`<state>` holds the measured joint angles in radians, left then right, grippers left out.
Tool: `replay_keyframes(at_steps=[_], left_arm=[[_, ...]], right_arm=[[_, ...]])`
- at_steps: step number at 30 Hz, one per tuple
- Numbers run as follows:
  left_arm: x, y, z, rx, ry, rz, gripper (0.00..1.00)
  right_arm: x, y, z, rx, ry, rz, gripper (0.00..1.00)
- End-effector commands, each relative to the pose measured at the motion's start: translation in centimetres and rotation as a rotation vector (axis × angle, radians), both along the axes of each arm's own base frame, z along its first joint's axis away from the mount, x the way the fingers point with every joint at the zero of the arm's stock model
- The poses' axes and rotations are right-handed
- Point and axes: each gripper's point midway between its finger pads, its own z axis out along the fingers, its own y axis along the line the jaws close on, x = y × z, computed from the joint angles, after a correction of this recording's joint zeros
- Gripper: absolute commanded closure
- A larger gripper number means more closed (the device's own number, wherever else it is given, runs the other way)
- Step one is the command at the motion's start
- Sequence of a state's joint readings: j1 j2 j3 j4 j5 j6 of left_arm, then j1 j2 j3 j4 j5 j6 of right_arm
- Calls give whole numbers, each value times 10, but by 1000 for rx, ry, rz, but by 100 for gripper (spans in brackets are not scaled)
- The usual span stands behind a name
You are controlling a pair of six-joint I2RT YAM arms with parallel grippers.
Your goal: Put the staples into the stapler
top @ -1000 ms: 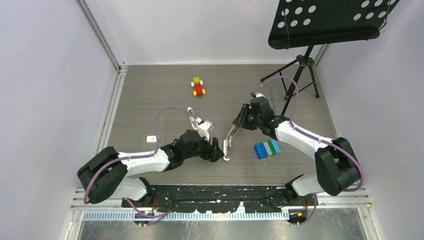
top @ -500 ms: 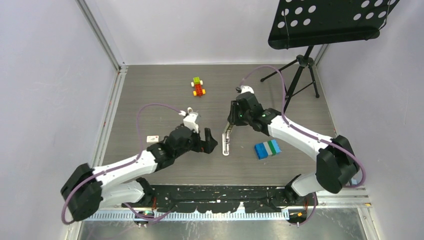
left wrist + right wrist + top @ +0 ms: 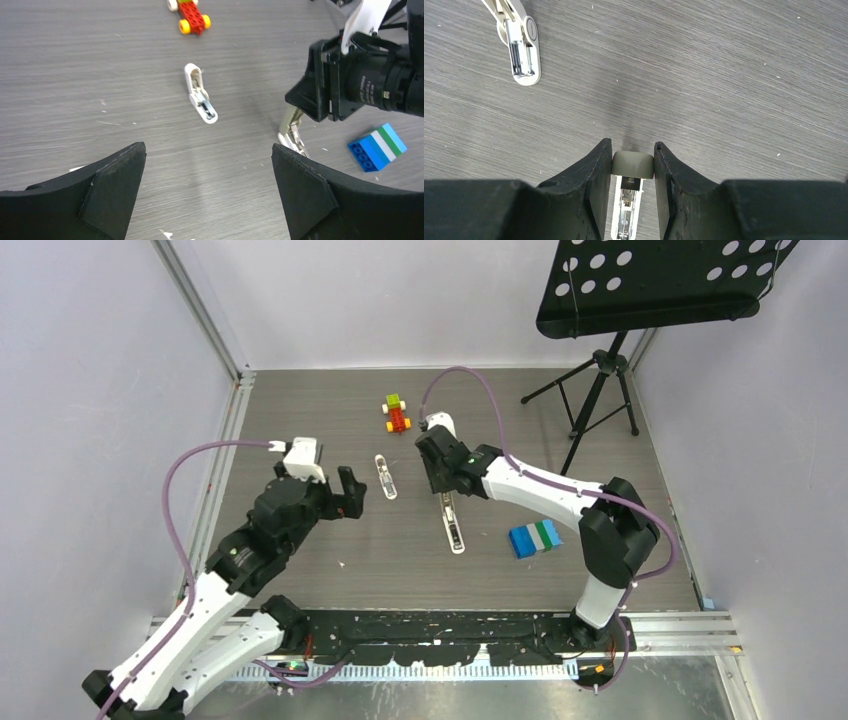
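Note:
The stapler lies opened on the table, a slim white bar with a metal channel. My right gripper is shut on its grey-beige end, which sits squeezed between the two fingers; the white body runs back under the wrist. In the left wrist view the stapler's metal part shows below the right gripper. My left gripper hangs to the left of it, wide open with only bare table between the fingers. The staples are hidden from every view.
A short white stapler-like piece lies between the two grippers. A red, yellow and green brick car sits farther back. A blue-green-white brick lies right of the stapler. A music stand's tripod stands at the back right.
My left gripper has let go, opened wide and drawn back to the left. My right gripper has carried the stapler's end leftward, and the stapler now rests on the table.

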<state>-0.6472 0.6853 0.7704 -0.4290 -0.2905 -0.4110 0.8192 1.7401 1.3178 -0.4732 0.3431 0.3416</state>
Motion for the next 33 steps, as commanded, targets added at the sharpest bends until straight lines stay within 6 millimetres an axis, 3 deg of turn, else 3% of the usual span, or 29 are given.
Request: replay_keyframes(at_steps=[1, 4, 11, 15, 22, 29, 33], left_arm=[[-9, 40, 20, 169, -71, 64, 0], [-10, 54, 25, 216, -114, 97, 0], [-11, 62, 16, 228, -152, 123, 0], [-10, 64, 11, 231, -156, 134, 0], [-12, 68, 7, 250, -152, 147, 0], [-15, 82, 5, 269, -170, 197, 0], [-16, 89, 7, 270, -188, 229, 0]], right_arm=[[-8, -4, 3, -85, -7, 19, 93], [-12, -4, 5, -94, -12, 23, 87], [-19, -7, 21, -69, -45, 13, 51], [-22, -13, 36, -42, -77, -16, 39], [-37, -23, 39, 5, -99, -64, 35], [-64, -21, 2, 41, -39, -66, 35], [-67, -19, -15, 38, -32, -70, 38]])
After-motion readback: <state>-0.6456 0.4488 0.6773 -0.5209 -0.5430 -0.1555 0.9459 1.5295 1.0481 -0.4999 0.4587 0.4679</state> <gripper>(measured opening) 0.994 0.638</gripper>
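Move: The right hand already pinches the top of the stapler's raised lid; the stapler's middle is about 5 cm back, 1 cm right and 6 cm below. From this hand the small white stapler lies some 7 cm ahead, 12 cm left, the brick block 6 cm back, 18 cm right, both about 8 cm down. From the empty left hand the white staple box is roughly 6 cm ahead, 12 cm left, 20 cm lower; the small white stapler 17 cm ahead, 3 cm right. Backward and a little to its right goes the right hand, about 7 cm, once its fingers open and let go of the stapler's lid; it rises, then sinks over the near part of the open base. The open left hand swings left about 8 cm towards the staple box, rising slightly then dipping back, rolling its left side up some 15 degrees. ##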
